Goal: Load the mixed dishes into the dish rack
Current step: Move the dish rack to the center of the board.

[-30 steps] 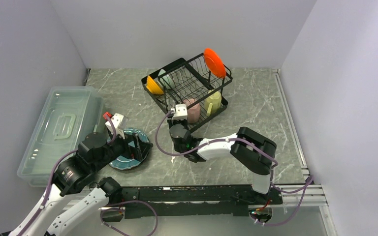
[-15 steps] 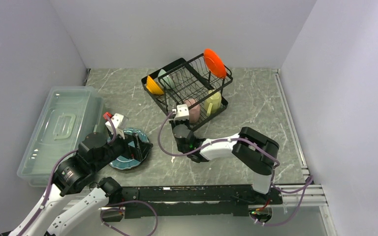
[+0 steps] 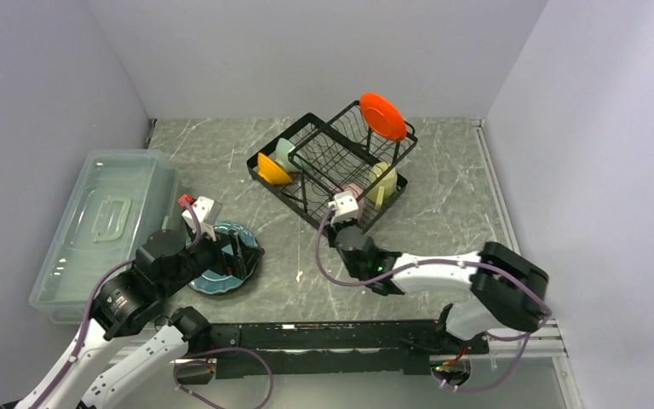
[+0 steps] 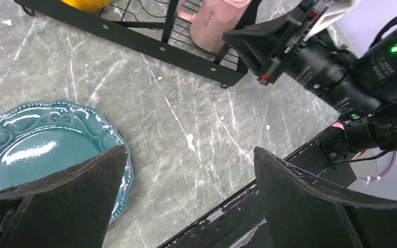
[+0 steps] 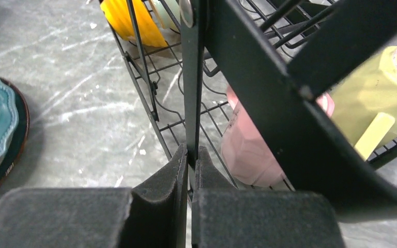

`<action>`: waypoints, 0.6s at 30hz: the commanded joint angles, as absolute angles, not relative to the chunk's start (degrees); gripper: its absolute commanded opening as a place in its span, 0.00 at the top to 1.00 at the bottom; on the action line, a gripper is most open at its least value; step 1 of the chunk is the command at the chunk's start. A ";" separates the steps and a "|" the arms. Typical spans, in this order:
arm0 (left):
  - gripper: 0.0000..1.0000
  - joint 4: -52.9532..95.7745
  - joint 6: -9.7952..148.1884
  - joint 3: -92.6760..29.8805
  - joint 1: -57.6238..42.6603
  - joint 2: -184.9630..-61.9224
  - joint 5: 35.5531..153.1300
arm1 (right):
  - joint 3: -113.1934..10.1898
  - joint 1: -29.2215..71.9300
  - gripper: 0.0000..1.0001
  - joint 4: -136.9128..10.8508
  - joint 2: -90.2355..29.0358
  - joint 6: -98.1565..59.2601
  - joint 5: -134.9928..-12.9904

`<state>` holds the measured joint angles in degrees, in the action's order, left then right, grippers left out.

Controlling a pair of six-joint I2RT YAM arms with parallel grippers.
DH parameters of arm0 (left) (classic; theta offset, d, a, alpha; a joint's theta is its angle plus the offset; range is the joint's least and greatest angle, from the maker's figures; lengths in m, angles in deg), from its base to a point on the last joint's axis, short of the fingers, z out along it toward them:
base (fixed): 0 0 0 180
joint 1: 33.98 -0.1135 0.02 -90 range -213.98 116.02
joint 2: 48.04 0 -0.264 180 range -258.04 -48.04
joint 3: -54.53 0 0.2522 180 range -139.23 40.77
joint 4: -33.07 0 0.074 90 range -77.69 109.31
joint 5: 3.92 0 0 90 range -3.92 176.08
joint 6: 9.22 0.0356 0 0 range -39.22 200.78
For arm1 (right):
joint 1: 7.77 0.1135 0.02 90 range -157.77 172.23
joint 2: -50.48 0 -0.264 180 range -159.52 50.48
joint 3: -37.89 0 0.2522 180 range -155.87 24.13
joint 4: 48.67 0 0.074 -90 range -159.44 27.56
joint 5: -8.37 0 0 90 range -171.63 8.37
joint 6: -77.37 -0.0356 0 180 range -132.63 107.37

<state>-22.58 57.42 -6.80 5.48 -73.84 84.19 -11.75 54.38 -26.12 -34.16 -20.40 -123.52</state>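
The black wire dish rack [image 3: 317, 164] stands at the back middle of the table. Its top tier holds a small orange-red plate [image 3: 383, 115] on edge. The lower tray holds an orange-yellow bowl [image 3: 271, 168], a pale green bowl [image 3: 285, 152], a pink mug [image 5: 248, 150] and a pale yellow mug [image 5: 377, 98]. My right gripper [image 5: 191, 155] is shut on an upright black post of the rack [image 5: 192, 77] at its near corner. A teal plate [image 4: 36, 150] lies flat on the table at the left. High above its right rim my left gripper [image 4: 188, 155] hangs open, holding nothing.
A clear plastic lidded bin [image 3: 102, 223] sits along the left wall. Grey walls close in the table at the back and on both sides. The black base rail [image 4: 248, 206] runs along the near edge.
My right gripper has shut on the rack's post and swung right with it; the rack has slid and turned to the right. The left arm and teal plate are where they were.
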 commanded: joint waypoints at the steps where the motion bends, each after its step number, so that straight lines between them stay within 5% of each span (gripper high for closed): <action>1: 0.01 -22.35 58.09 -6.84 5.48 -73.96 83.20 | -9.46 52.89 1.00 -28.18 -22.25 -21.83 -115.93; 18: 0.01 -22.53 57.65 -6.82 5.46 -74.74 82.71 | 5.13 52.17 1.00 -54.65 12.47 -29.99 -119.16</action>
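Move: The right hand already has the dish rack by the upright post at its near right corner; the rack's middle lies about 16 cm straight ahead. The pink mug stands some 8 cm ahead and 4 cm to the right, the yellow-green mug about 12 cm ahead and 11 cm right, the yellow bowl some 15 cm ahead and 14 cm left. From the left hand the rack's middle is roughly 25 cm ahead, 18 cm right and well below. Keeping its closed fingers on the dish rack's near right post, the right hand drags the rack by it, steadily to the right by about 10 cm and back towards the robot by some 6 cm, level over the table. The wrist tips down and swings counter-clockwise only slightly, about 5 degrees each. ##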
